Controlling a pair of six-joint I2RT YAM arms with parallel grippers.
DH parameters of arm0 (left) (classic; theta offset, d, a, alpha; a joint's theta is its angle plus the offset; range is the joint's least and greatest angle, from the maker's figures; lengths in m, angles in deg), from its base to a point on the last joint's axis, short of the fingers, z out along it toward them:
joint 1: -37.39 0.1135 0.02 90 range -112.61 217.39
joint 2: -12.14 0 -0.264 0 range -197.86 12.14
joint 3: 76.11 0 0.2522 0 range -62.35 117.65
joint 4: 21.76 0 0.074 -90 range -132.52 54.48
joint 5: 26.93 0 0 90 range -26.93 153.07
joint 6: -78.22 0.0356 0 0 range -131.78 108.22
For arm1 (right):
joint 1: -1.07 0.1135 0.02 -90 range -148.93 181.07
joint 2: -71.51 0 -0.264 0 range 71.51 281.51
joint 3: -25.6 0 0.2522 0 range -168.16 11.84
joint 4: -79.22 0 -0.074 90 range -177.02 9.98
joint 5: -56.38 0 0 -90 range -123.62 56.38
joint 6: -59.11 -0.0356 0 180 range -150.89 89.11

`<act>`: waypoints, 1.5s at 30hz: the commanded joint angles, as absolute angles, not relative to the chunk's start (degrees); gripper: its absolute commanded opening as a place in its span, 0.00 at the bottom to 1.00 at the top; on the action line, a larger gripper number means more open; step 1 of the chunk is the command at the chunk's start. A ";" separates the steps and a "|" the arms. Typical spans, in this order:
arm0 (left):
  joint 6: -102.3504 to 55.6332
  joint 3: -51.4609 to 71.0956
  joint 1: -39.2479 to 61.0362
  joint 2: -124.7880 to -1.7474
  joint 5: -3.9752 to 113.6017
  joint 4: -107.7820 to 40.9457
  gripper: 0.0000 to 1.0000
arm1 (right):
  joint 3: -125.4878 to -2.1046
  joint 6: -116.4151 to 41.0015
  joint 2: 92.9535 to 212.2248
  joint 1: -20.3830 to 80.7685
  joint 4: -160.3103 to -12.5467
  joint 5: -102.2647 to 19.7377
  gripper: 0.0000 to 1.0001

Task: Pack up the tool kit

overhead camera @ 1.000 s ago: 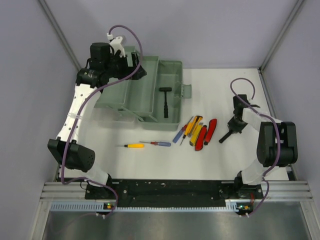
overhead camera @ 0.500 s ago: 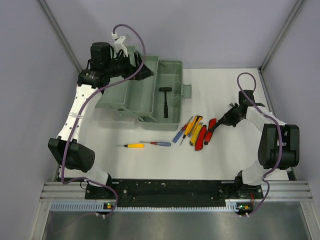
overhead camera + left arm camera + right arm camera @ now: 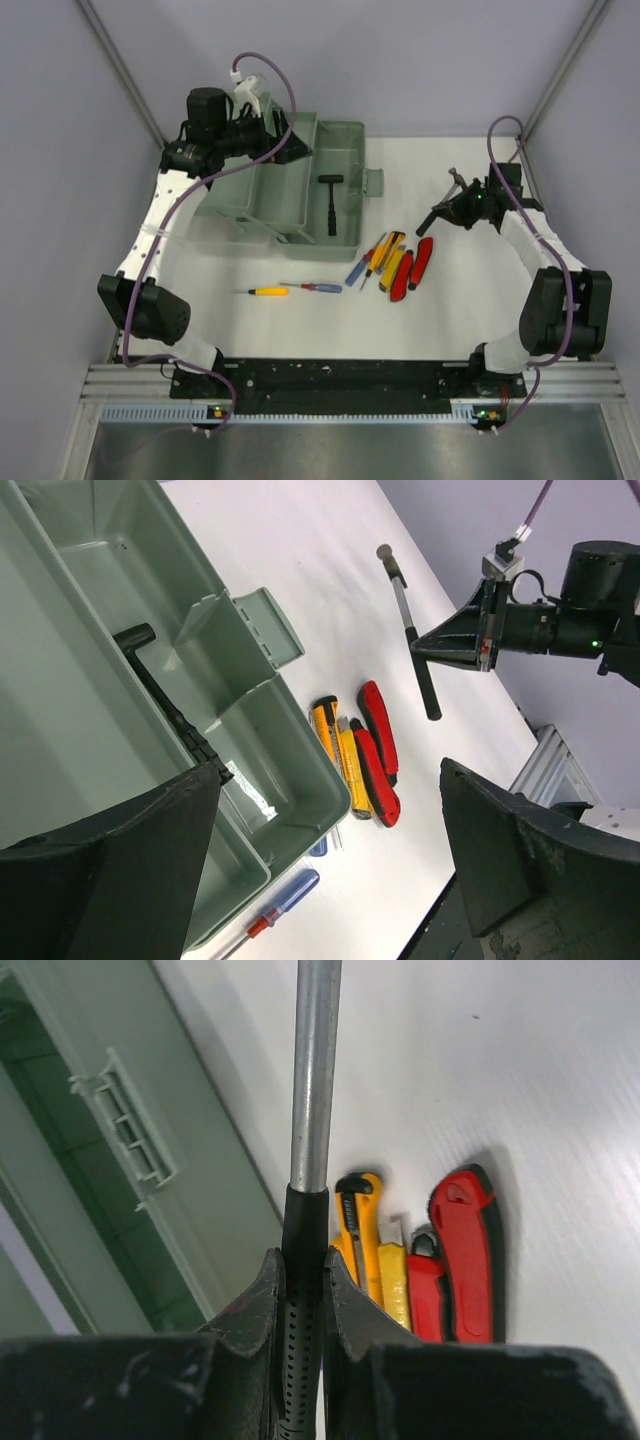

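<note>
The sage-green toolbox stands open at the back left, with one black hammer lying in it. My left gripper is open and empty above the box's back edge. My right gripper is shut on a second black hammer and holds it in the air right of the box. It grips the rubber handle, and the steel shaft points away. Yellow utility knives and red-handled knives lie on the table below it.
A yellow-handled screwdriver, a red-and-blue one and a blue one lie in front of the box. The box's latch sticks out to the right. Grey walls close in the table on three sides.
My right gripper has risen from the table with the hammer and swung back and a little to the left. My left gripper has shifted a little to the right over the box.
</note>
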State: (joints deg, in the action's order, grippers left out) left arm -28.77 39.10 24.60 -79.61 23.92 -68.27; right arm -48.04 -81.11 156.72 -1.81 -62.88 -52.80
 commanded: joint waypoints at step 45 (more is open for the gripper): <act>-26.90 39.69 24.47 -70.65 38.47 -69.80 0.93 | -92.05 -69.91 197.01 34.20 -78.23 -36.96 0.00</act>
State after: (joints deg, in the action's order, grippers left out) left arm -27.40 39.23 24.60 -72.85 38.52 -70.66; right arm -88.82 -67.29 196.28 32.81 -74.10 -40.32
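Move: The right hand, already holding the claw hammer by its handle, has the tool box's open right-hand tray about 13 cm ahead and 24 cm to its left, its middle some 8 cm lower. The black mallet in that tray lies about 10 cm ahead and 27 cm left; the tray's latch sits roughly 14 cm ahead and 16 cm left. The red cutter is about 8 cm back and 4 cm left. From the left hand, the tray is some 12 cm ahead, 11 cm right and 30 cm below. The right hand keeps its grip on the hammer's handle and swings it some 28 cm left and 10 cm forward over the tray's right wall, arching up about 14 cm and then sinking about 16 cm into place over the mallet's compartment, while the wrist turns about 35 degrees counter-clockwise and the fingers tip up out of their steep downward slant. Meanwhile the left hand, empty and open, backs off about 4 cm left and 3 cm up, turning slightly counter-clockwise. ##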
